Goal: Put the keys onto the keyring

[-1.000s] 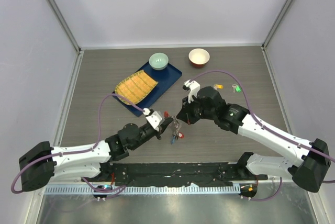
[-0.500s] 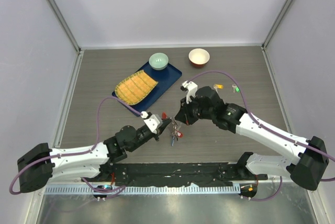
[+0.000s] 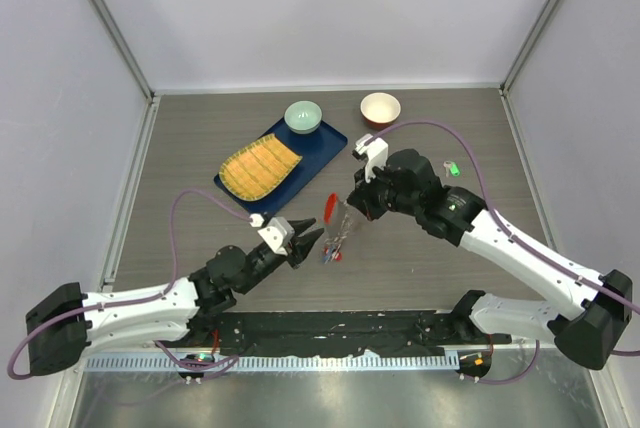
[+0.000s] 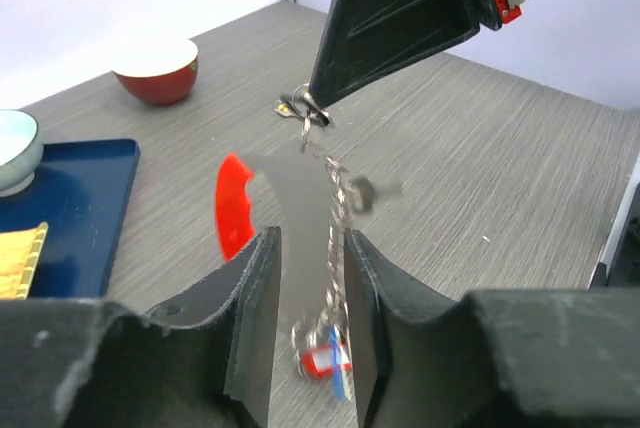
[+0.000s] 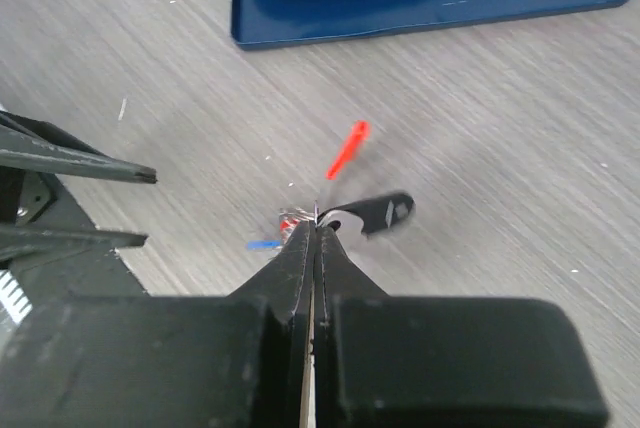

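The keyring hangs in the air as a blurred silver chain with a red loop and red and blue tags at its bottom end. My right gripper is shut on its top ring. A black-headed piece, probably a key, dangles beside those fingertips. My left gripper sits low and to the left of the chain, open. Through its gap I see the chain and the tags beyond, touching neither finger. A green key lies on the table behind the right arm.
A blue tray at the back left carries a yellow mat and a pale green bowl. A red bowl stands behind the right arm. Grey walls close in the table on three sides.
My left gripper has opened and drawn back to the lower left. The right gripper has moved up and right with the keyring, which now swings free below it.
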{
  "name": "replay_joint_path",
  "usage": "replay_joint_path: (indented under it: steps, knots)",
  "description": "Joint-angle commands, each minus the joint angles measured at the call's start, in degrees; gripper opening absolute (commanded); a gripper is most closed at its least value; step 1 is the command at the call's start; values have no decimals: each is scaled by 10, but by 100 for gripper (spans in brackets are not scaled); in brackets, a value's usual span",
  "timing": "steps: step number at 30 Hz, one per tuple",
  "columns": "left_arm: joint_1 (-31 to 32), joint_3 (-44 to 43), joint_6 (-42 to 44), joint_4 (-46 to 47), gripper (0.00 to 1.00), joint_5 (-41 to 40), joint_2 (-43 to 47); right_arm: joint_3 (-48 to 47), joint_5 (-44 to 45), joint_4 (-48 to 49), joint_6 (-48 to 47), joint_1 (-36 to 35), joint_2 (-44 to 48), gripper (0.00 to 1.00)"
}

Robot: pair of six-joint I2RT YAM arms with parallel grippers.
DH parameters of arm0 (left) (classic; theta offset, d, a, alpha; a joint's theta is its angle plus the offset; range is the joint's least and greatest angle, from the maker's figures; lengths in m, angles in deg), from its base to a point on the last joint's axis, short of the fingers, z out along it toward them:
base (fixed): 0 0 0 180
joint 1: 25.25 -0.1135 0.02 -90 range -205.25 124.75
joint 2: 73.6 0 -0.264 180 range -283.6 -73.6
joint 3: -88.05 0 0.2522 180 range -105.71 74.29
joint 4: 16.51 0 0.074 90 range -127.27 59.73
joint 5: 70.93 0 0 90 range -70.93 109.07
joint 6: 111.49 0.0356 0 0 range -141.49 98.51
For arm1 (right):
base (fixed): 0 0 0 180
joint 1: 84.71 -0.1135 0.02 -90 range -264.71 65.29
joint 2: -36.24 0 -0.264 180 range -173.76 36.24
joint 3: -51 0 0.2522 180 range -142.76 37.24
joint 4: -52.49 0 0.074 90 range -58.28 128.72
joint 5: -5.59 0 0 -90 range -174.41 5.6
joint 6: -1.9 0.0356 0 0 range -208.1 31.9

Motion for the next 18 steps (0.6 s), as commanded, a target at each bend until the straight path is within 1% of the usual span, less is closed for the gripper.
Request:
replay_joint_path:
  steps: [1,3,5,6,7,8,9,12,14,15,17,18]
  knots:
    - [3,2,-23,7,46,-49,13,-41,39,7,-59,4,22,1]
    - [3,2,-30,-5,52,-62,19,-55,45,-3,-66,4,19,1]
    - [3,-4,-35,-19,56,-69,31,-76,31,-15,-100,4,10,1]
    - [3,-5,-37,-33,57,-70,35,-79,45,-21,-100,4,9,1]
    - [3,-9,-38,-40,60,-74,40,-83,60,-26,-99,4,8,1]
    - [3,-11,-42,-45,61,-77,49,-93,95,-35,-109,4,-1,1]
    - [3,-11,-42,-56,62,-80,54,-100,104,-53,-114,4,-4,1]
    - [3,-17,-44,-82,67,-93,72,-112,60,-55,-129,4,-8,1]
    - [3,-22,-45,-102,70,-99,84,-114,121,-60,-128,5,-11,1]
    - [3,-28,-47,-120,72,-104,87,-113,186,-64,-141,6,-16,1]
    - [3,-37,-56,-141,79,-121,92,-110,232,-68,-146,16,-28,1]
    - [2,-49,-64,-172,81,-138,96,-112,232,-69,-149,24,-37,1]
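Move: The keyring with its red-handled piece already hangs from the right hand's shut fingers, its middle about 7 cm below them and some 2 cm back and 2 cm left. From the right hand the green key lies about 19 cm ahead and 28 cm right, and the tray some 18 cm ahead and 17 cm left, both roughly 20 cm below. From the left hand, empty and already parted, the keyring's middle is about 5 cm ahead, 6 cm right and 5 cm lower. Keeping its pinch on the top of the keyring, the right hand carries it away from the left gripper, forward, right and up by about 6 cm in all, while the wrist turns so that the fingers swing clockwise from forward-left to point more nearly forward. The empty left hand meanwhile opens its fingers from about a quarter to three quarters and backs off some 3 cm, mostly to its left, turning slightly counter-clockwise. ##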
